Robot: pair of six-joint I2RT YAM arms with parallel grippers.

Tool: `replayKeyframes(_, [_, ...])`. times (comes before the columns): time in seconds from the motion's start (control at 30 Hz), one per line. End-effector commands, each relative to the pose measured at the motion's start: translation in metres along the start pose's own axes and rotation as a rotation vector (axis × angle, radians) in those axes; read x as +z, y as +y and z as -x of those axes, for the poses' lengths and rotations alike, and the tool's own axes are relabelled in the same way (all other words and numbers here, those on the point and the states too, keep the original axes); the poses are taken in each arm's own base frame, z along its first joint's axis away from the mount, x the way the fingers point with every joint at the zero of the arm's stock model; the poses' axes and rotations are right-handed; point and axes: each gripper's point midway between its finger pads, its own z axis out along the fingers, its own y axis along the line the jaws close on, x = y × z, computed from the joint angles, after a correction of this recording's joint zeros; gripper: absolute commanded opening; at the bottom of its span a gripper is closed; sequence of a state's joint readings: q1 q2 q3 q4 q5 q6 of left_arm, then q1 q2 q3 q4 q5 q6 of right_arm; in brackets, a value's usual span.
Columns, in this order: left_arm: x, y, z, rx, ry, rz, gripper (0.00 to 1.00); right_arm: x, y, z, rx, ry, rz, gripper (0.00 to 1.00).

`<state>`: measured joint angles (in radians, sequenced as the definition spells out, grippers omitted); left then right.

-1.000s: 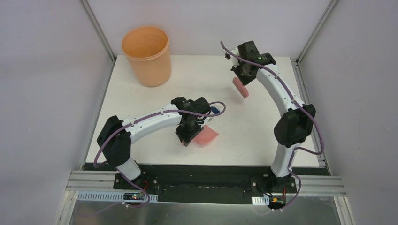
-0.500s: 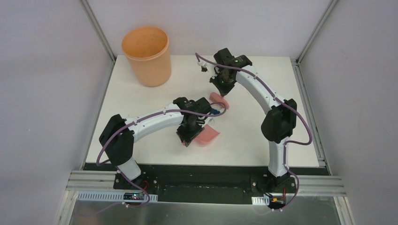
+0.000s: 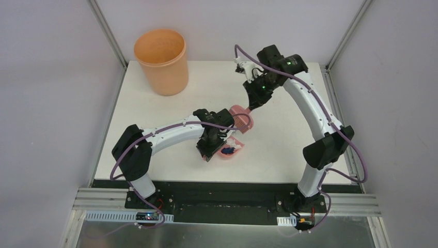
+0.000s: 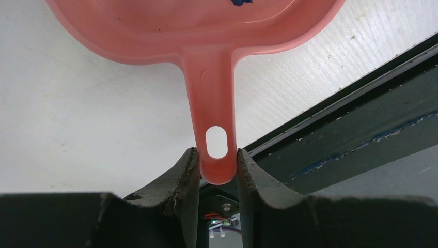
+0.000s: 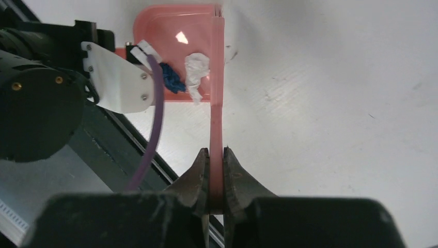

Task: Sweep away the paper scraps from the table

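Observation:
My left gripper [image 3: 209, 148] [image 4: 217, 155] is shut on the handle of the salmon-pink dustpan [image 3: 233, 153] [image 4: 196, 31], which lies flat near the front middle of the table [image 3: 155, 129]. The right gripper [image 3: 253, 102] [image 5: 215, 152] is shut on the handle of the pink brush [image 3: 240, 119] [image 5: 217, 88]. The brush head is in the air just beyond the pan's far edge. Two paper scraps lie inside the pan, one white [image 5: 197, 70] and one dark blue [image 5: 172, 77] [image 3: 231, 150]. The left wrist view shows only a sliver of the blue scrap [image 4: 240, 2] at its top edge.
An orange bucket [image 3: 161, 62] stands at the table's far left corner. The black front edge [image 3: 222, 182] runs just below the dustpan. Metal frame posts [image 3: 108, 33] rise at the far corners. The left arm's wrist and purple cable [image 5: 150, 119] sit close beside the brush.
The right arm swung the brush from the far right of the table over to the dustpan. The blue scrap that lay beside the left wrist is now inside the pan. The dustpan stayed put.

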<state>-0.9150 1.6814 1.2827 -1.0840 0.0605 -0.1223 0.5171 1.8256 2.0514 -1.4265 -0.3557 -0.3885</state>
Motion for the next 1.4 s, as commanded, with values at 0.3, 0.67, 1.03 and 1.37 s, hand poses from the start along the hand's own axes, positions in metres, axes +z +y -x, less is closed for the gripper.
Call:
replayKeyframes(0.3, [-0.017,-0.004,-0.003,-0.005,-0.073,-0.032,0.00,-0.057,-0.133,-0.042,0.159,0.033,-0.649,0.00])
replayKeyframes(0.67, [-0.043,-0.007,0.008,-0.037,-0.222,-0.052,0.00,-0.069,-0.152,-0.085,0.364,-0.067,-0.636,0.00])
replayKeyframes(1.03, [-0.067,0.003,0.007,-0.102,-0.369,-0.012,0.00,-0.056,-0.086,-0.086,0.542,-0.220,-0.039,0.00])
replayKeyframes(1.37, [-0.109,0.029,0.007,-0.203,-0.576,0.098,0.00,0.004,-0.028,-0.101,0.692,-0.099,0.580,0.00])
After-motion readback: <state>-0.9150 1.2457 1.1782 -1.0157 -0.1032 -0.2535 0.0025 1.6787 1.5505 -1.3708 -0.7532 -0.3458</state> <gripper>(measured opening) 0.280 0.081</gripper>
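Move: Out beyond the left hand, which still grips the dustpan by its handle, the bucket stands about 31 cm ahead and 17 cm to the left, its middle some 5 cm higher. The blue scrap in the pan lies 9 cm right, 3 ahead and 5 below that hand; the white scrap is 2 cm farther right and 3 farther out. From the brush-holding right hand the blue scrap lies 9 cm back, 7 left and 19 below, the white one 6 back and 5 left. Swinging the brush away from the pan, the right hand goes about 19 cm right and some 6 forward, dipping as it turns clockwise, then comes back left and towards its base, sinking as the brush tips over. The left hand, keeping its grip, first dips slightly, then lifts the pan about 8 cm, tilting its mouth up some 20 degrees and edging left towards the bucket. ##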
